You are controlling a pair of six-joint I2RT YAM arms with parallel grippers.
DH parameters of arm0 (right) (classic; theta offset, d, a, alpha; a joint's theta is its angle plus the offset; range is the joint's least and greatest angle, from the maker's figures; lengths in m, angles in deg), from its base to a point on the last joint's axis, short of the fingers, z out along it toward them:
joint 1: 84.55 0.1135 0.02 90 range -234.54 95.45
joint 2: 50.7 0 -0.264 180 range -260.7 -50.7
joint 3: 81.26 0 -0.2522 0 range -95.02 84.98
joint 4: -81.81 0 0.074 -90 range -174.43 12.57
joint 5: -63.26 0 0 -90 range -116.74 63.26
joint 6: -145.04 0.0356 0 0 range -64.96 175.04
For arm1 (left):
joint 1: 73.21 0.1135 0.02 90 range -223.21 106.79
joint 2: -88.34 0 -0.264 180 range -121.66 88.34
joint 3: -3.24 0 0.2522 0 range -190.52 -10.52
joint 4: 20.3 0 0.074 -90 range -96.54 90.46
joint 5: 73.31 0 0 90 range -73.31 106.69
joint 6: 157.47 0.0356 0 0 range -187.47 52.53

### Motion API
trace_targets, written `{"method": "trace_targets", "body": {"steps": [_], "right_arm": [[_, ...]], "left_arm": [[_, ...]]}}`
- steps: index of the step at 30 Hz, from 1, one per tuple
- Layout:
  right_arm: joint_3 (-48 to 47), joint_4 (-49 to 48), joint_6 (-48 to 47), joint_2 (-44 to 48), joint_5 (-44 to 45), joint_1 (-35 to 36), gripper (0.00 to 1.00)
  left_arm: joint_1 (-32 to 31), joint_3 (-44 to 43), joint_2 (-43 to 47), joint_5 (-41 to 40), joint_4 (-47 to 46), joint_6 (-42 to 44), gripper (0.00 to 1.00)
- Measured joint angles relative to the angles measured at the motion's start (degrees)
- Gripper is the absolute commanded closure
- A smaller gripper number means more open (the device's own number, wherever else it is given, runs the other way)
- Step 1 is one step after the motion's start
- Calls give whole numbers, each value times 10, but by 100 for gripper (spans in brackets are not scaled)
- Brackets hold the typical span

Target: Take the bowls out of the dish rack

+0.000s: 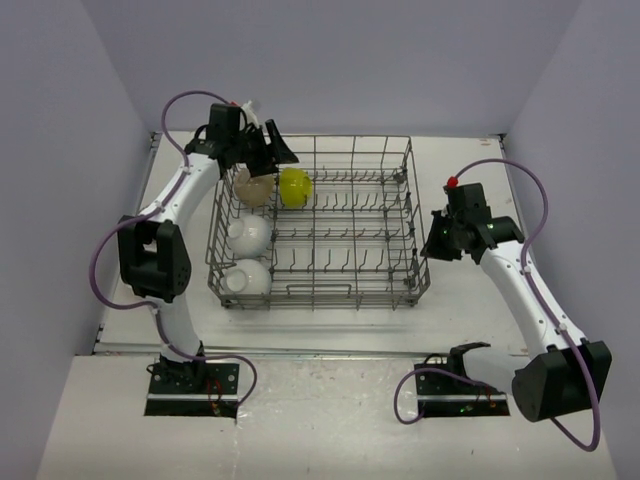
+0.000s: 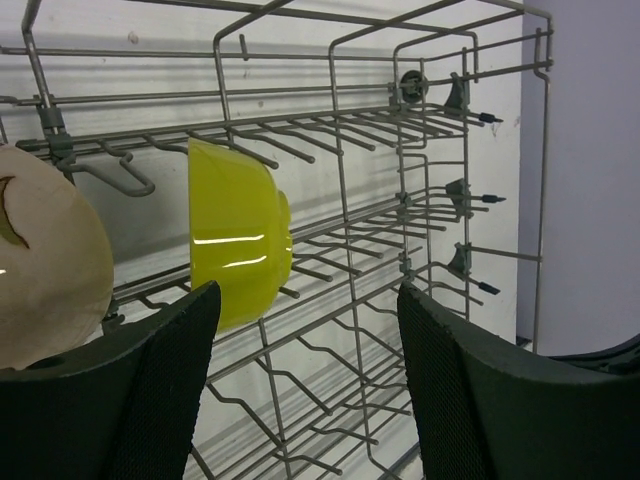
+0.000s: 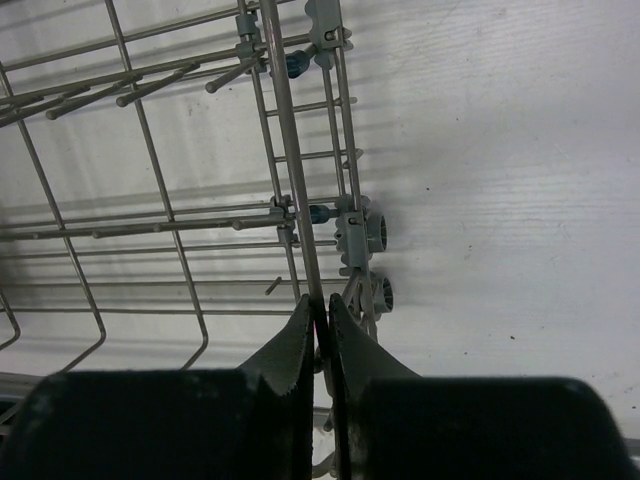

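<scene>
The grey wire dish rack (image 1: pixel 320 292) stands mid-table. In its left part sit a yellow bowl (image 1: pixel 295 186), a beige bowl (image 1: pixel 252 188) and two white bowls (image 1: pixel 248 233) (image 1: pixel 248 277). My left gripper (image 1: pixel 268 150) hangs open over the rack's far left corner, just behind the beige and yellow bowls. In the left wrist view the yellow bowl (image 2: pixel 235 235) stands on edge ahead of the left finger, the beige bowl (image 2: pixel 45 270) lies at far left, and nothing is between the jaws of this gripper (image 2: pixel 310 390). My right gripper (image 3: pixel 320 320) is shut on the rack's right rim wire (image 3: pixel 285 130).
Walls close the table in on the left, back and right. Small grey roller wheels (image 3: pixel 368 235) stick out from the rack's right side, by my right fingers. Purple cables (image 1: pixel 100 270) loop off both arms.
</scene>
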Motion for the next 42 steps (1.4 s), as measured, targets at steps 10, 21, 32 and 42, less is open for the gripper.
{"method": "trace_targets", "body": {"steps": [10,21,32,42], "right_arm": [[-1,0,-8,-1,-3,0,100],[-1,0,-8,-1,-4,0,100],[-2,1,-11,-2,-4,0,100],[-4,2,-17,-4,-5,0,100]], "left_arm": [[0,-30,-47,-13,29,4,27],[0,-27,-52,-26,48,4,36],[0,-7,-92,39,2,-10,53],[2,25,-102,101,-82,-29,100]]}}
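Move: The yellow bowl stands on its side below the open left hand, about 10 cm down, some 3 cm to its right and 2 cm ahead. The tan bowl is about 9 cm to the left of the yellow one and level with it; the nearer white bowl lies some 13 cm back and 10 cm left of the yellow one. From the right hand, at the rack's right-hand wire, the yellow bowl lies about 20 cm ahead, 29 cm left and a little lower. The left hand sinks about 4 cm towards the yellow bowl with its fingers still spread and pauses briefly, then goes down some 3 cm more while sliding about 3 cm right, the fingers tipping some 10 degrees further down and closing to roughly half their gap, until one finger is inside the bowl's open side and the other against its outer wall. Meanwhile the right hand stays put at the far end of the reach, its fingers shut on the rack's right-hand wire. ##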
